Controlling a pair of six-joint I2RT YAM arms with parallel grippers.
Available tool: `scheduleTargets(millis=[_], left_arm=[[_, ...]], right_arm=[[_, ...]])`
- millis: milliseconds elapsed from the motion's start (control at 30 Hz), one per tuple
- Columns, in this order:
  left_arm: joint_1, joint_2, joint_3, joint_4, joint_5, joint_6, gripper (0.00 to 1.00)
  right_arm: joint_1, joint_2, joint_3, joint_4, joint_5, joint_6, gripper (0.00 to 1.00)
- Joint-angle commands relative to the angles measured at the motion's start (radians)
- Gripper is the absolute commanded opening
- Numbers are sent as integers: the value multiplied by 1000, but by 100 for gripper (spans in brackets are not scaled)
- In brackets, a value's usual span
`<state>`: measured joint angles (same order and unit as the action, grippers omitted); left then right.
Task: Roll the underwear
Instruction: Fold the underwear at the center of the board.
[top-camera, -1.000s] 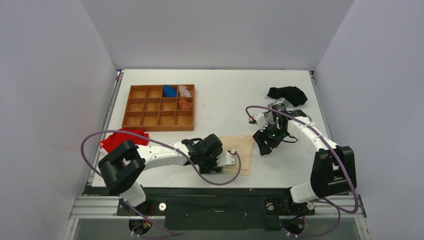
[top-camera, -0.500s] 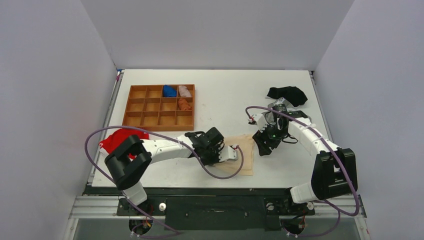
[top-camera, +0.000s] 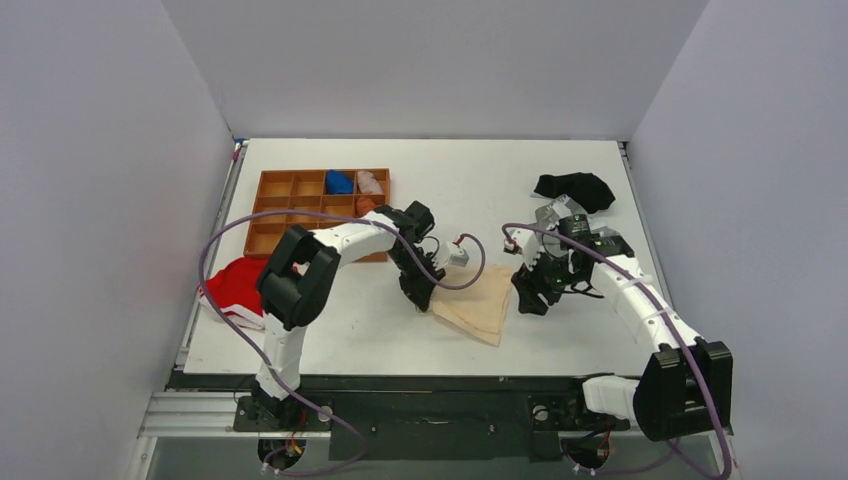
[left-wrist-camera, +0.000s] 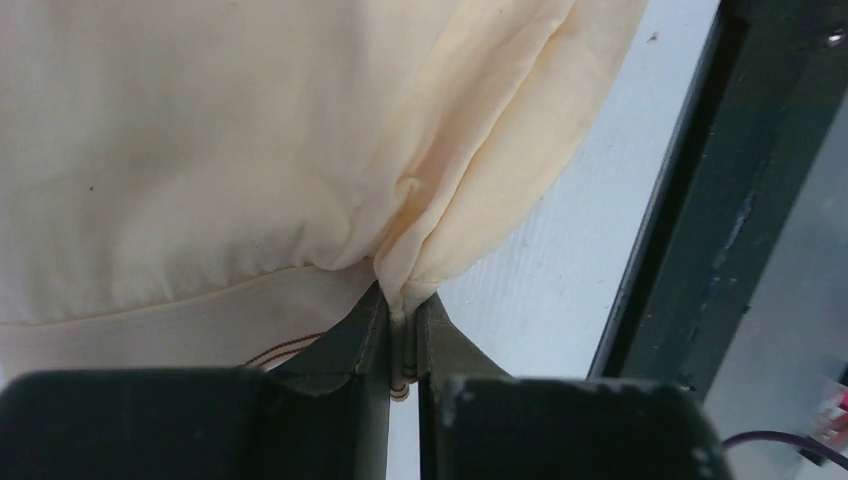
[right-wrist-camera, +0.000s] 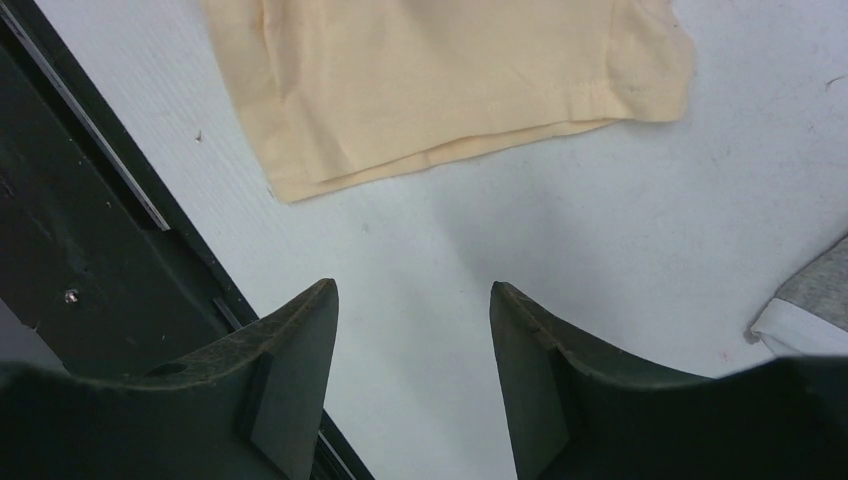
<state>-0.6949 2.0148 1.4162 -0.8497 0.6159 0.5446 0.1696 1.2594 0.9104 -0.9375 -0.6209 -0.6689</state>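
The underwear (top-camera: 478, 305) is a plain cream garment lying on the white table near the front, pulled into a skewed, roughly triangular shape. My left gripper (top-camera: 428, 300) is at its left corner. In the left wrist view the left gripper (left-wrist-camera: 402, 305) is shut on a bunched fold of the underwear (left-wrist-camera: 200, 150), which hangs from the closed fingers. My right gripper (top-camera: 527, 298) hovers just right of the cloth. Its wrist view shows the right gripper (right-wrist-camera: 412, 295) open over bare table, with the underwear (right-wrist-camera: 440, 80) lying flat a short way ahead.
A wooden compartment tray (top-camera: 262, 215) holding a few small rolls sits at the back left, close to the left arm. A red garment (top-camera: 237, 283) lies at the left edge and a black one (top-camera: 575, 187) at the back right. A grey garment with white waistband (right-wrist-camera: 815, 300) is beside the right gripper.
The left gripper has shut on the underwear's edge and swung away from the front edge toward the tray, dragging the cloth askew. The right gripper shifted slightly and stayed open.
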Motion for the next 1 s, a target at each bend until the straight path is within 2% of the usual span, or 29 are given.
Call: scheduleTargets(millis=[0,100,233,567,967], left_arm=[[37,81,118,-195,183,52,0],[55,121,167,-237,216,58,0],[61,165,203,-278,244,61,0],[68,202,239,-309,273,49,0],[75,214,253,-318,286,40,0]], right_arm=[[25,-65,-41,7,-54,-53,54],[79,-105,-83,49,-4,-48,54],[234,-136,-145,133,102,-14,54],[466,-96,-177,250,252,64,54],[590,-7,-184,285,355,82,54]])
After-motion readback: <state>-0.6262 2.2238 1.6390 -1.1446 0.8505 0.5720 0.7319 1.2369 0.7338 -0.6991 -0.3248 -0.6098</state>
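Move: The underwear's near right corner lies flat about 6 cm back from the right hand, 7 cm to its left and 9 cm below; the cloth's middle is some 4 cm ahead and 12 cm left of that hand. The grey cloth is roughly 21 cm ahead and 10 cm right of it, also on the table. From the left hand, already pinching the cloth's left side, that near right corner is about 8 cm back, 14 cm right and 2 cm lower. The underwear's near right corner is what the right hand closes in on: its half-open fingers first draw back about 5 cm while sinking and edging left, then go on left and down, some 6 cm left and 5 cm down in all, the wrist turning about 25 degrees counter-clockwise. The left hand keeps its pinch almost in place, easing back a centimetre as its fingers swing about 20 degrees to point more towards the base. ##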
